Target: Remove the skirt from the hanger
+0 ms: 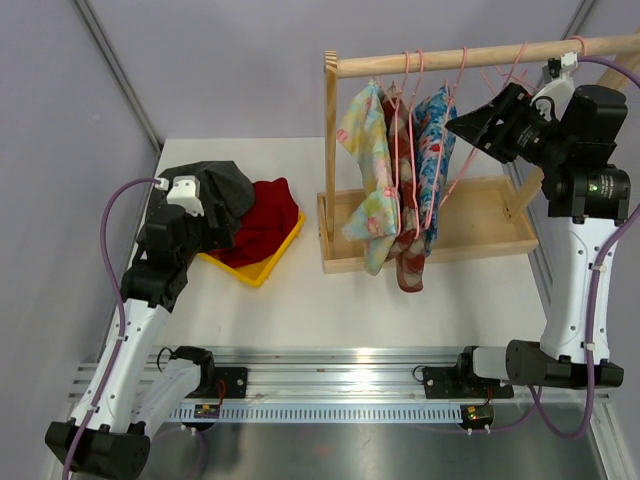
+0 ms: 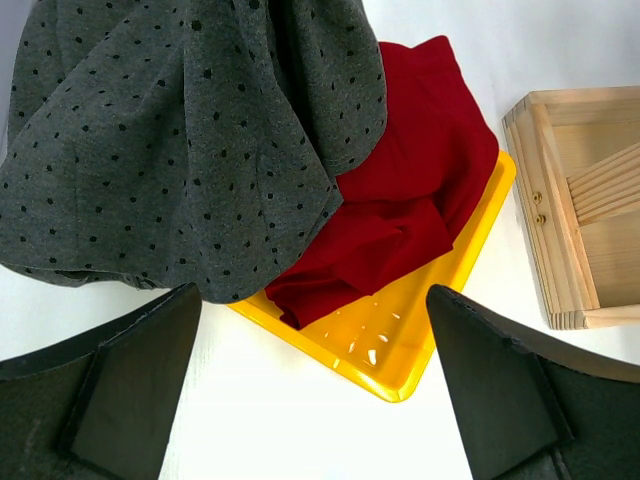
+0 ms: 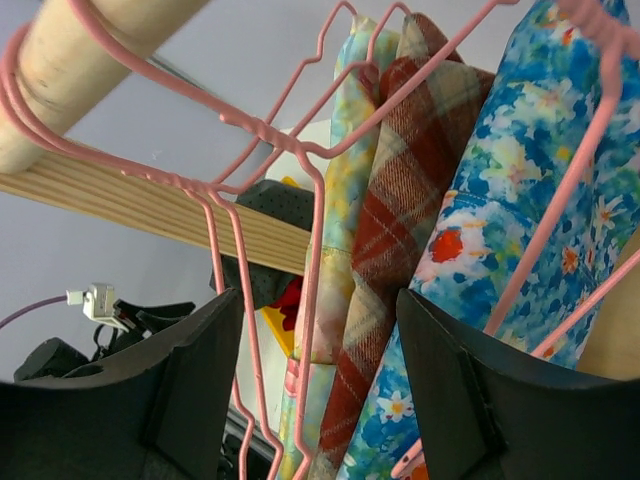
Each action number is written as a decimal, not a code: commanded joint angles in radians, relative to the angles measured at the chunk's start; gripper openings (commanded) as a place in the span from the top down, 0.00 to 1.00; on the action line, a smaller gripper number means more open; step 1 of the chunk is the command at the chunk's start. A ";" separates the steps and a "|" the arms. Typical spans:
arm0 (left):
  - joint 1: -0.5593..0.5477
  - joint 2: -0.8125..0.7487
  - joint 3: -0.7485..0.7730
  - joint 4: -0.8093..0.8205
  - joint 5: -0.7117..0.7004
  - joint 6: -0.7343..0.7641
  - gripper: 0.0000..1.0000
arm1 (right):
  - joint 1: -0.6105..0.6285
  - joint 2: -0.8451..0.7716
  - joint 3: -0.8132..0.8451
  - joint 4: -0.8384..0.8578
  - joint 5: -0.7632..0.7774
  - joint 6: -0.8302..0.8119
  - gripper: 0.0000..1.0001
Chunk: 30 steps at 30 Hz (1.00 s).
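Three skirts hang on pink wire hangers [image 1: 455, 80] from the wooden rail [image 1: 480, 55]: a pale floral one [image 1: 368, 170], a red plaid one [image 1: 405, 250] and a blue floral one [image 1: 435, 150]. My right gripper [image 1: 468, 132] is up by the rail, just right of the blue skirt, and stands open. In the right wrist view its jaws [image 3: 320, 300] frame hanger wires [image 3: 260, 125], the plaid skirt [image 3: 400, 200] and the blue skirt [image 3: 520, 180]; contact cannot be told. My left gripper [image 2: 312, 300] hovers open over the yellow tray, holding nothing.
A yellow tray [image 1: 262, 272] at the left holds a grey dotted garment [image 1: 220, 185] and a red garment [image 1: 265, 225]. The rack's wooden base [image 1: 470, 245] and upright post [image 1: 330, 130] stand in the middle. Several empty pink hangers crowd the rail near my right wrist.
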State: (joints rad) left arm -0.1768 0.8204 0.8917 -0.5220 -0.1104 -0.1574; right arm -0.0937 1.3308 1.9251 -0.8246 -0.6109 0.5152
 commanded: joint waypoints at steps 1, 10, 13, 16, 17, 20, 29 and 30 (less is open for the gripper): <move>0.000 0.002 0.016 0.034 0.020 0.009 0.01 | 0.032 -0.002 -0.052 0.082 0.007 -0.024 0.31; 0.000 0.008 0.018 0.033 0.018 0.010 0.01 | 0.065 -0.013 -0.164 0.151 0.020 -0.029 0.62; 0.000 0.010 0.018 0.031 0.017 0.010 0.01 | 0.065 -0.018 -0.158 0.137 0.039 -0.043 0.82; 0.000 0.002 0.021 0.027 0.011 0.013 0.01 | 0.063 -0.022 -0.138 0.113 0.049 -0.053 0.98; 0.000 -0.006 0.030 0.025 0.011 0.015 0.01 | 0.063 -0.027 -0.133 0.096 0.059 -0.055 1.00; -0.001 -0.052 0.050 0.062 0.064 0.024 0.01 | 0.063 -0.044 -0.088 0.050 0.083 -0.073 1.00; -0.312 0.136 0.438 0.010 -0.147 0.071 0.01 | 0.063 -0.157 -0.037 -0.057 0.114 -0.080 1.00; -0.357 0.169 0.552 -0.012 -0.178 0.076 0.01 | 0.063 -0.169 -0.049 -0.064 0.112 -0.078 1.00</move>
State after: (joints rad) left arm -0.4278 0.9051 1.2366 -0.5472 -0.1589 -0.1246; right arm -0.0338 1.2518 1.8420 -0.8848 -0.4927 0.4587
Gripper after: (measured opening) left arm 0.987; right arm 0.030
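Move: The pink hanger wire of the blue floral skirt lies just about 2 cm ahead, 2 cm left and 4 cm below my right fingers. The skirt's middle hangs some 4 cm ahead, 3 cm left and 12 cm down; the plaid skirt is about 4 cm left of it, at the same depth. Empty hangers hang roughly 6 cm ahead and 7 cm right of this hand. From my left hand, that wire is about 42 cm right, 7 cm ahead and 20 cm up. I sink my right hand about 4 cm, easing forward and left, and shut its fingers on the blue skirt's hanger wire; then I draw the pinched wire back towards me some 4 cm, rising slightly. Late on, my open left hand shoots up about 12 cm and rightward towards the rack, turning clockwise and tipping its fingertips up. ##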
